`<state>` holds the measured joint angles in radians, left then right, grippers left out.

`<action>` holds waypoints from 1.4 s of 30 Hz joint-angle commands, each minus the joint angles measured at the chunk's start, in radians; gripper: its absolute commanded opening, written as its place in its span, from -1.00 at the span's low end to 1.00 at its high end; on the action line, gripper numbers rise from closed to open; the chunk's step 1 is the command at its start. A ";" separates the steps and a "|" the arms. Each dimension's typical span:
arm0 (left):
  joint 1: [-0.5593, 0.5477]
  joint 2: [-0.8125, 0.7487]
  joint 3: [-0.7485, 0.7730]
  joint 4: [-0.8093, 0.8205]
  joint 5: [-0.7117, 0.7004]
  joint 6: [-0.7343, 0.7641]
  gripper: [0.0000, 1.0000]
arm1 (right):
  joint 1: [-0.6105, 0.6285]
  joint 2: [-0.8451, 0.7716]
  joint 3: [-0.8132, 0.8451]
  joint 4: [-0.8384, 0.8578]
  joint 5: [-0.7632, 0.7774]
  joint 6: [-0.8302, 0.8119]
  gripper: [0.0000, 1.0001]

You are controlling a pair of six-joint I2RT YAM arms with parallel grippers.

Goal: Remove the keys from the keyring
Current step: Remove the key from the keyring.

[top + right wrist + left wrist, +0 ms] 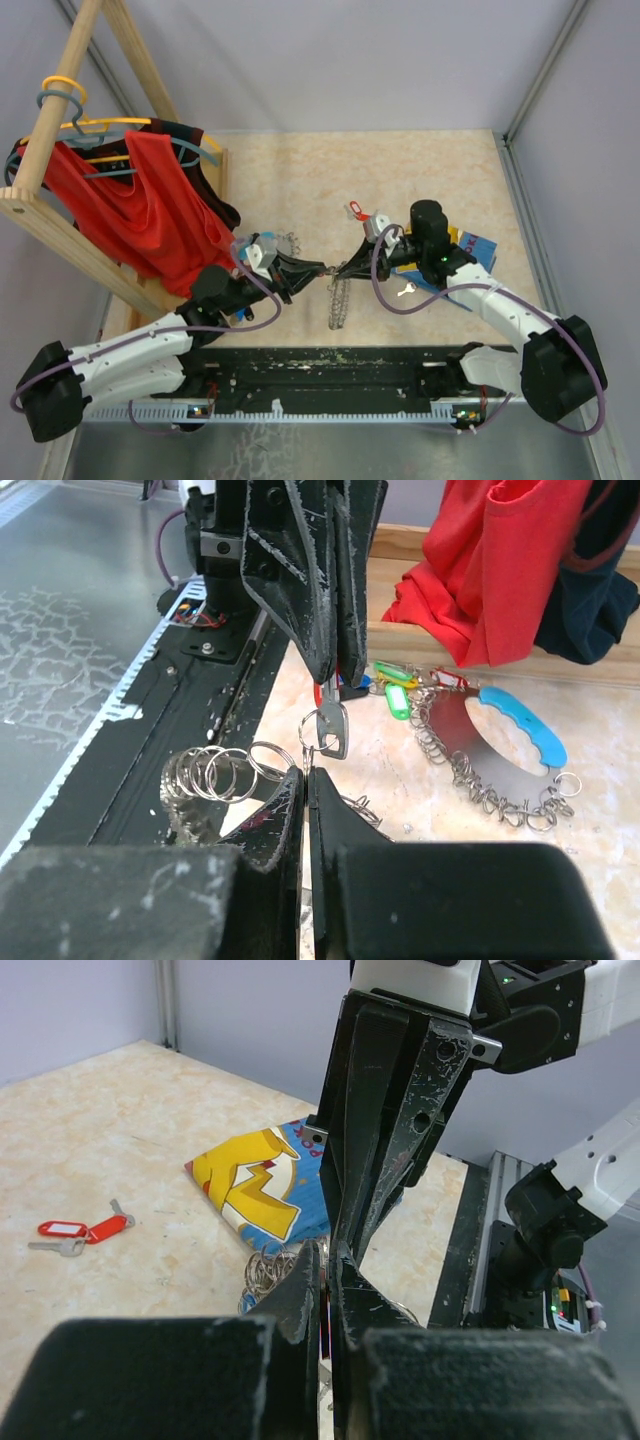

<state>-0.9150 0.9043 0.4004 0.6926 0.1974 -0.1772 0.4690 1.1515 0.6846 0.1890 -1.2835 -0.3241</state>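
My two grippers meet tip to tip above the middle of the table. The left gripper [322, 269] is shut on a small silver key [335, 730] with a red tag, seen edge-on between its fingers [305, 1290]. The right gripper [306, 775] is shut on a small silver loop of the keyring [215, 775]. That loop links to the key's own ring. The rest of the keyring [338, 300] hangs below the grippers as a chain of loops. Two red-tagged keys [80, 1232] lie loose on the table.
A second ring of loops with a blue grip [520, 725] and green-tagged keys [398, 695] lies near the wooden clothes rack [60, 120] holding a red shirt [140, 200]. A yellow-and-blue flat pouch [260, 1185] and a loose silver key [405, 291] sit on the right.
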 commanded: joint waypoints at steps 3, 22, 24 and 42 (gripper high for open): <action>0.003 -0.024 -0.017 0.090 -0.001 -0.033 -1.00 | -0.007 -0.024 0.058 -0.183 -0.104 -0.237 -1.00; 0.003 0.006 0.053 0.084 0.067 -0.027 -1.00 | 0.030 -0.022 0.099 -0.362 0.011 -0.403 -1.00; 0.001 0.012 0.053 0.100 0.070 -0.027 -1.00 | 0.035 -0.021 0.100 -0.346 0.034 -0.375 -1.00; -0.004 0.092 0.076 0.156 0.097 0.195 -1.00 | 0.042 -0.014 0.112 -0.258 0.147 -0.144 -0.41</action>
<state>-0.9192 0.9970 0.4278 0.7715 0.2718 -0.0673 0.5037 1.1511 0.7425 -0.0906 -1.1618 -0.5125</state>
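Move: The small ring through the key is already pinched in the right fingers; from the left hand, which grips the key, the ring lies about 3 cm below, 2 cm right and 1 cm back. From the right hand, the key is some 2 cm left, 2 cm up and 1 cm ahead; the keyring's body hangs about 4 cm back, level sideways and 5 cm down; a loose key lies 16 cm right, level ahead, 19 cm below. With the left fingers keeping the key pinched, both hands first ease back about 1 cm and then return forward, the left one also edging 1.5 cm right, towards the right hand. The right hand sinks about 2 cm from the left gripper, its wrist tipping and coming back to leave the fingers dipped some 5 degrees, and finally its fingers part about a quarter of their range, letting go of the small ring. ##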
